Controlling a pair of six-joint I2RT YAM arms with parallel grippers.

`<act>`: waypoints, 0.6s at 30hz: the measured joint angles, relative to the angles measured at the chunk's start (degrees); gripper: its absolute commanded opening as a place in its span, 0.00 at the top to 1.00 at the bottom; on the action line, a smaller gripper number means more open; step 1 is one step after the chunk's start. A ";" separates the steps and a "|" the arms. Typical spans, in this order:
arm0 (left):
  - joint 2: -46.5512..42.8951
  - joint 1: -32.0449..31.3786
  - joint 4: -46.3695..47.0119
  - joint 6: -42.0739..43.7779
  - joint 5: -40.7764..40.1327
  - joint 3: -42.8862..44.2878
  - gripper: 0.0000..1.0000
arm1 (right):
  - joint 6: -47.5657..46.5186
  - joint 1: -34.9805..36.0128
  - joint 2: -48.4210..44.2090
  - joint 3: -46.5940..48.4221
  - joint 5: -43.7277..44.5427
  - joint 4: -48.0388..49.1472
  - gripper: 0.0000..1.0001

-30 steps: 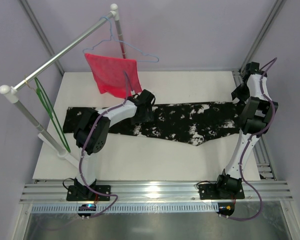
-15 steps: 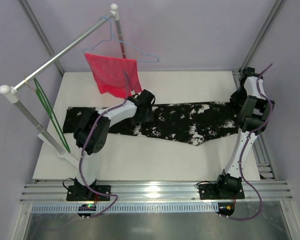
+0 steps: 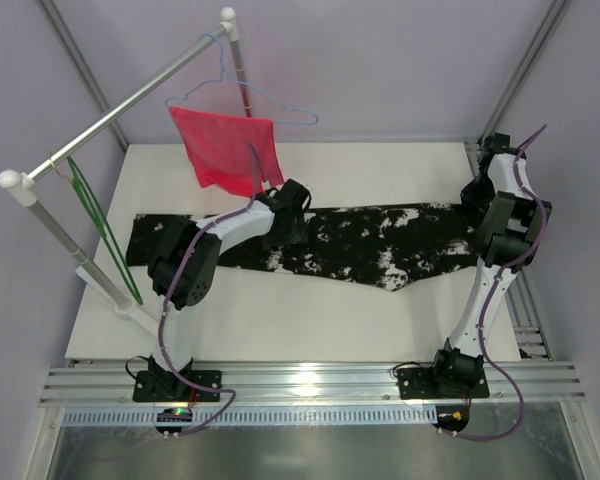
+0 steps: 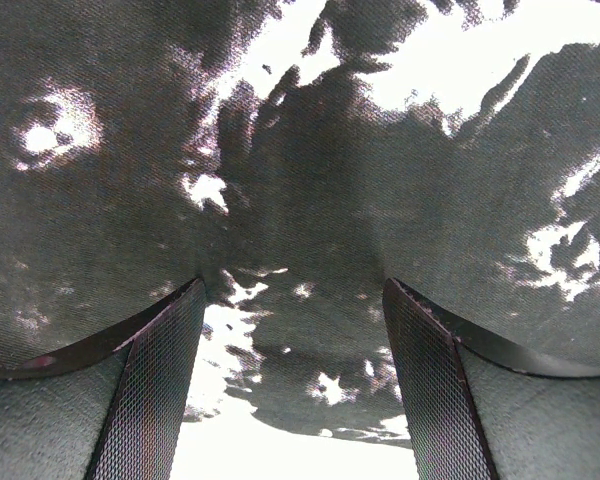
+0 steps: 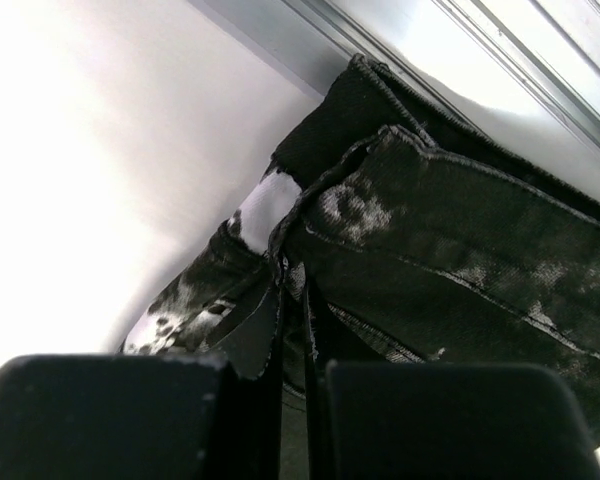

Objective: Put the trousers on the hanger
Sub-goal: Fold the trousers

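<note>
The trousers (image 3: 380,245), black with white splotches, lie flat across the middle of the white table (image 3: 330,320). My left gripper (image 3: 285,218) hovers low over their left-middle part. In the left wrist view its fingers (image 4: 150,400) stand open on either side of flat fabric (image 4: 310,200), holding nothing. My right gripper (image 3: 474,205) is at the trousers' right end. In the right wrist view the gripper (image 5: 300,370) is shut on a folded seamed edge of the trousers (image 5: 460,230). The green hanger (image 3: 102,228) hangs from the rail at the left.
A metal rail (image 3: 130,100) on white posts runs diagonally over the table's left side. A pale blue wire hanger (image 3: 270,100) on it carries a red cloth (image 3: 225,148), just behind my left gripper. An aluminium frame (image 5: 400,40) borders the table's right edge.
My right gripper has closed on the trousers' right end, and that arm has shifted slightly. The left arm and the trousers have not moved.
</note>
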 measured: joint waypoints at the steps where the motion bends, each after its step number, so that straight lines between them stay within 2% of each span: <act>1: 0.04 -0.02 -0.04 -0.04 -0.04 0.02 0.27 | 0.00 0.00 -0.96 -0.98 -0.26 1.01 0.96; 9: 0.76 -0.09 -0.24 -0.13 -0.98 0.85 0.27 | 2.19 0.07 -10.34 -11.02 -5.11 14.88 0.96; 16: 1.22 -0.11 -0.22 -0.15 -1.92 1.22 0.27 | 3.58 0.42 -5.29 -10.91 -8.28 23.61 0.96; 17: 1.25 -0.11 -0.22 -0.17 -1.99 1.22 0.27 | 3.63 0.35 -4.17 -10.51 -8.44 23.65 0.94; 18: 1.25 -0.11 -0.20 -0.20 -2.03 1.22 0.27 | 3.67 0.26 -2.89 -10.08 -8.57 23.56 0.85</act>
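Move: The right hand already holds the far edge of the trousers near their right end. The bare table it carries this edge to lies about 6 cm ahead, 1 cm left and 1 cm below. The table's far right corner is some 13 cm ahead and 2 cm left, the side rail level and about 5 cm right, the trousers' near edge about 15 cm straight back. From the left hand, the bare spot lies roughly 15 cm ahead and 42 cm right. Still pinching the trousers' far edge, the right hand carries it about 6 cm forward in a quick arc, rising some 4 cm and sinking again to its starting height, while the fingertips swing forward some 20 degrees. The left hand keeps its open fingers down on the middle of the cloth, barely stirring. ##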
